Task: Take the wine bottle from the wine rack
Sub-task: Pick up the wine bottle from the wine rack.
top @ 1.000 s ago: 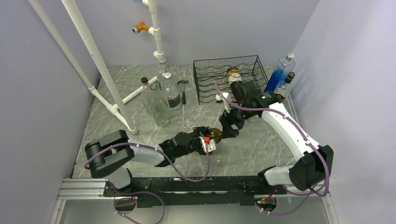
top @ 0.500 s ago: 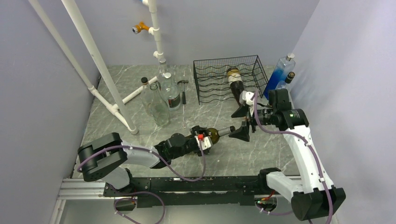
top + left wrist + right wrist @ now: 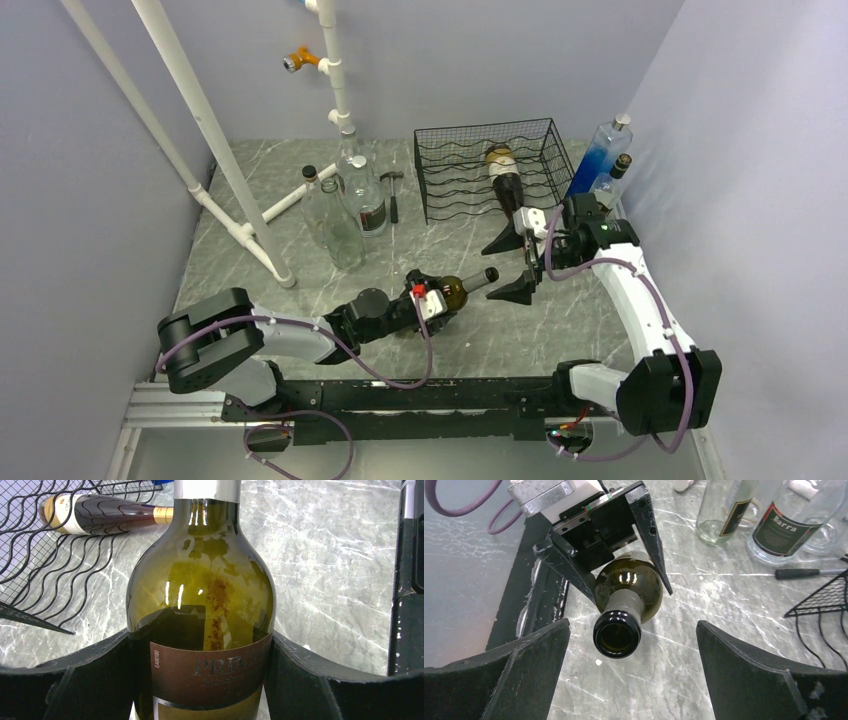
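A green wine bottle [image 3: 455, 291] with a brown label [image 3: 210, 670] is held tilted over the table, neck raised, well in front of the wine rack [image 3: 445, 175]. My left gripper [image 3: 432, 300] is shut on its body, the fingers [image 3: 320, 680] pressed to both sides of the label. The open neck [image 3: 617, 635] points at my right gripper [image 3: 510, 266]. That gripper stands open just beyond the mouth, touching nothing, with its fingers [image 3: 754, 675] wide apart. A second, dark bottle [image 3: 503, 172] still lies in the black wire rack [image 3: 55, 575].
Clear glass bottles [image 3: 340, 215] and a small hammer [image 3: 393, 195] stand left of the rack. White plastic pipes [image 3: 220, 150] slant across the left side. A blue bottle [image 3: 598, 155] and a small dark-capped one [image 3: 612, 178] stand by the right wall.
My right gripper has opened off the bottle's neck and risen a little. The left gripper keeps the bottle and has shifted slightly left.
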Controlling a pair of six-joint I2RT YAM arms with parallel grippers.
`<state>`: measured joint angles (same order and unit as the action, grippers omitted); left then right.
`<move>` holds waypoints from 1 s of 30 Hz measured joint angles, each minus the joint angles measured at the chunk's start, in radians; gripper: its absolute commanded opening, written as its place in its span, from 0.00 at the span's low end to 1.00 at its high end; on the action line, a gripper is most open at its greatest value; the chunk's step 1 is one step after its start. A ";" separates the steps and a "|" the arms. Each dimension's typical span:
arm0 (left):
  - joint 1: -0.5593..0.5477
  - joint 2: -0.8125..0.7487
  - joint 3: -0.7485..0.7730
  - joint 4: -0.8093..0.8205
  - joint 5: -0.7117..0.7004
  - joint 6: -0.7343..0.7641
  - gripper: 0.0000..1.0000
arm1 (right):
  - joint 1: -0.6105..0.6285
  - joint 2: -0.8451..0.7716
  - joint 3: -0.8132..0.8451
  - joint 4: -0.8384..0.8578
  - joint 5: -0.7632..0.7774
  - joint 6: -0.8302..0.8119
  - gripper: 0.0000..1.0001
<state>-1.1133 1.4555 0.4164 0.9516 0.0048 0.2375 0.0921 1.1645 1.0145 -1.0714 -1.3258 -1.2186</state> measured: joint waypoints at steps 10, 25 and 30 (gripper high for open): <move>0.000 0.000 -0.002 0.032 0.024 -0.043 0.00 | 0.027 0.047 0.009 -0.123 -0.067 -0.150 0.92; -0.001 0.002 -0.002 0.047 0.040 -0.073 0.00 | 0.087 0.047 0.013 -0.149 -0.115 -0.166 0.40; -0.003 0.002 -0.002 0.053 0.056 -0.092 0.00 | 0.086 0.047 0.020 -0.130 -0.113 -0.169 0.14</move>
<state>-1.1164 1.4578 0.4149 1.0046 0.0608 0.1452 0.1783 1.2114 1.0348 -1.2011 -1.4387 -1.3876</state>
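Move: The right hand, wide open, has the neck of the held wine bottle about 3 cm to its left, 2 cm back and 2 cm lower. The dark bottle on the rack lies some 22 cm ahead of this hand, 5 cm to its right and 16 cm lower. From the left hand, clasping the bottle's body, the neck is about 7 cm right, 4 cm ahead and 7 cm higher; the tall clear bottle stands 20 cm left, 12 cm ahead, roughly level. The right fingers pinch the neck of the wine bottle, closing from wide open to about a third after the hand eases some 3 cm back and 2 cm left onto it, rising slightly and turning about 10 degrees counter-clockwise with its fingertips tipping up. The left hand keeps its grip on the body, drawing it about 1 cm back, right and up and tilting the neck slightly upward. ##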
